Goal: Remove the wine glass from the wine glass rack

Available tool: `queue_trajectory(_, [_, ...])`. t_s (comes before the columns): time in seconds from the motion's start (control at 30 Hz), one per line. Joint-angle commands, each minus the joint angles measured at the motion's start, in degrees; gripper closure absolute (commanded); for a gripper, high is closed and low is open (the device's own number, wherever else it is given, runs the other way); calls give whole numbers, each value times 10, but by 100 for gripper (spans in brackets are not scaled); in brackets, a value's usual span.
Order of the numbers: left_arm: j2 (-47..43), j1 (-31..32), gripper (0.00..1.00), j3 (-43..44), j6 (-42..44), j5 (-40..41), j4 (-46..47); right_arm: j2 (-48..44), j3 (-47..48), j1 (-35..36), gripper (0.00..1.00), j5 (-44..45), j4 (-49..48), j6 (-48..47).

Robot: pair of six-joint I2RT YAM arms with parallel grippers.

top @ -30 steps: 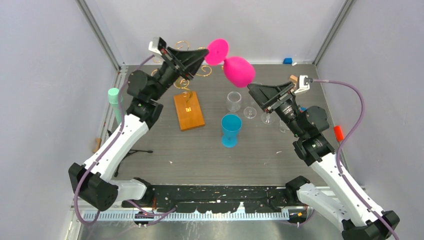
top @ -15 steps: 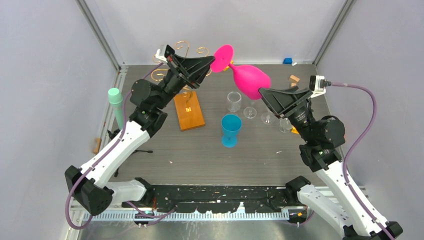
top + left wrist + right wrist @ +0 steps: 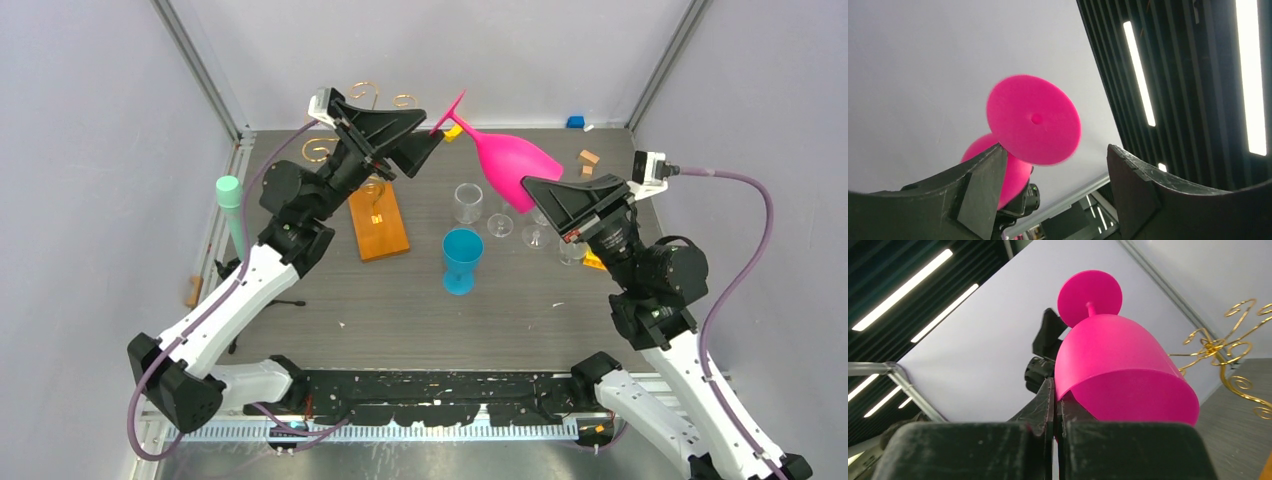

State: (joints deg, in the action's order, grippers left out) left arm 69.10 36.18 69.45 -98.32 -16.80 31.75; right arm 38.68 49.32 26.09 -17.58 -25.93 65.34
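Observation:
A pink wine glass hangs tilted in the air right of the wine glass rack, its foot toward the left arm. My right gripper is shut on the rim of its bowl; in the right wrist view the jaws pinch the bowl wall. My left gripper stands open at the foot, with the pink foot disc just beyond its spread fingers. The wine glass rack has gold curls behind the left arm and an orange base on the table. No glass hangs on the curls that show.
A blue cup stands mid-table. Clear glasses stand beneath the pink glass and by the right arm. A green tube stands upright at the left edge. A small wooden block lies at the back right.
The left gripper has opened and let go of the glass foot. The right gripper has shut on the bowl rim. The glass has tilted, its bowl swinging down to the right.

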Motion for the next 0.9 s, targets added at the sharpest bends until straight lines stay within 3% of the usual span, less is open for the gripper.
queue_trajectory(0.0, [-47,1,20,1,113,-30,50,-14,55,-2,100,65,168,-89])
queue_trajectory(0.17, [-92,0,7,-27,257,-73,-47,-23,107,-2,100,135,342,-189])
queue_trajectory(0.5, [-138,1,7,4,610,-99,-459,2,278,-1,100,173,804,-379])
queue_trajectory(0.7, [-129,1,5,7,701,-69,-583,67,307,-2,100,207,933,-405])
queue_trajectory(0.87, [-124,1,5,2,732,-24,-630,136,286,-2,100,187,947,-416])
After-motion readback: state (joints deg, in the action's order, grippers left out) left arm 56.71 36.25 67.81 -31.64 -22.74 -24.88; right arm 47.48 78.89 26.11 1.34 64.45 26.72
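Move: The right hand already holds the pink glass by its bowl; the free tabletop beside the blue glass, its likely place, lies about 12 cm ahead, 5 cm right and some 46 cm below. From this hand the blue glass stands roughly 10 cm ahead and 7 cm left, and a clear wine glass 23 cm ahead and 10 cm right, both some 40 cm down. From the left hand that free spot is about 6 cm ahead, 15 cm right and 50 cm below. Right lowers the still-pinched pink glass some 19 cm, drifting right and tipping downward; left opens wider, sinking 20 cm. ##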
